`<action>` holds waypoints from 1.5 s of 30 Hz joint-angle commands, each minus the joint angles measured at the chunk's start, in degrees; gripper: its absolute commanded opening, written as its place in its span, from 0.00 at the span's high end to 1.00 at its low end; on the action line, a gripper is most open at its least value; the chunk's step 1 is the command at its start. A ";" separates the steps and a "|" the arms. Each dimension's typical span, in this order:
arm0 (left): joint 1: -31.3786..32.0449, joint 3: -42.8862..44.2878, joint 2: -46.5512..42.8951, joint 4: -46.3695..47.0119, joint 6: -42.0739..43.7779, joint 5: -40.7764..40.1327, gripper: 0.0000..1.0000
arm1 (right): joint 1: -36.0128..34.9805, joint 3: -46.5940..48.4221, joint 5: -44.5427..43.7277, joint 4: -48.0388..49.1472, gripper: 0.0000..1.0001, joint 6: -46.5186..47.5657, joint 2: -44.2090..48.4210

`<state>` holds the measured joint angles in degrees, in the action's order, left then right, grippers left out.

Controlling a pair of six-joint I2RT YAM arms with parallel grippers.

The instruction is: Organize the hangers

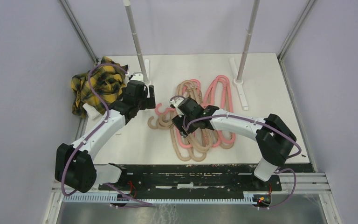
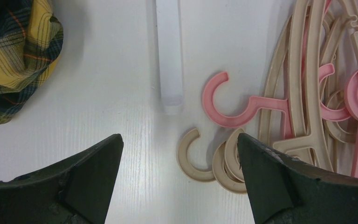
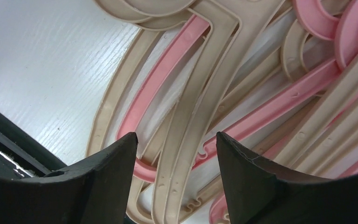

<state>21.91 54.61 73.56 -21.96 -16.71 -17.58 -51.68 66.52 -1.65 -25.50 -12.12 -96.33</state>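
A tangled pile of salmon pink and beige hangers lies in the middle of the white table. My left gripper is open and empty, just left of the pile. In the left wrist view the gripper hovers above a beige hook, with a pink hook further ahead. My right gripper is open over the pile's left side. In the right wrist view the gripper straddles a beige hanger arm without closing on it.
A yellow-black plaid cloth is bunched at the table's back left, also in the left wrist view. Two upright rack poles stand at the back on white feet. Walls enclose the table on both sides.
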 commanded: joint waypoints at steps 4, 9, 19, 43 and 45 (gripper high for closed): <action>-0.39 0.49 -2.52 0.73 -1.84 -1.22 0.01 | -0.17 -1.32 -3.43 3.57 0.30 -1.12 -2.29; -0.39 0.06 -3.93 0.94 -1.75 -1.85 0.01 | -0.17 -1.07 -5.56 3.34 0.38 -0.63 -4.89; -0.38 0.25 -4.51 0.52 -1.57 -1.88 0.01 | -0.17 0.68 -5.96 -0.52 0.99 -0.60 -1.92; -0.56 -0.86 -21.67 0.77 -4.19 -13.60 0.00 | 11.73 22.00 -3.63 -13.30 0.99 0.81 10.29; -0.56 -1.06 -22.04 0.73 -3.73 -13.87 0.00 | 15.29 26.83 1.94 -12.83 0.99 -0.97 8.74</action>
<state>21.61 53.78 53.87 -23.73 -18.59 -27.86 -41.95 83.99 -7.18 -40.10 -12.14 -85.80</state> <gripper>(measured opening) 0.995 0.089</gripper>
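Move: The right hand hovers partly closed over the pile; the near bar of the top beige hanger lies about 1 cm ahead, 2 cm to its right and 4 cm below. At much the same level, the beige hooks sit some 8 cm left and 3 ahead of this hand, the pink hook about 8 left and 8 ahead, and the right-hand pink hangers roughly 15 right and 6 ahead. From the left hand that bar is around 16 cm right, 9 back and 12 below. Down about 4 cm onto the pile goes the right hand; its fingers shut and pinch the beige hanger's bar, then carry it up nearly 20 cm, finishing forward and somewhat right as the wrist turns slightly clockwise and the fingertips tip up. The empty left hand, still wide open, rises about 10 cm away from the pile, drifting left and back, fingertips tilting up. ##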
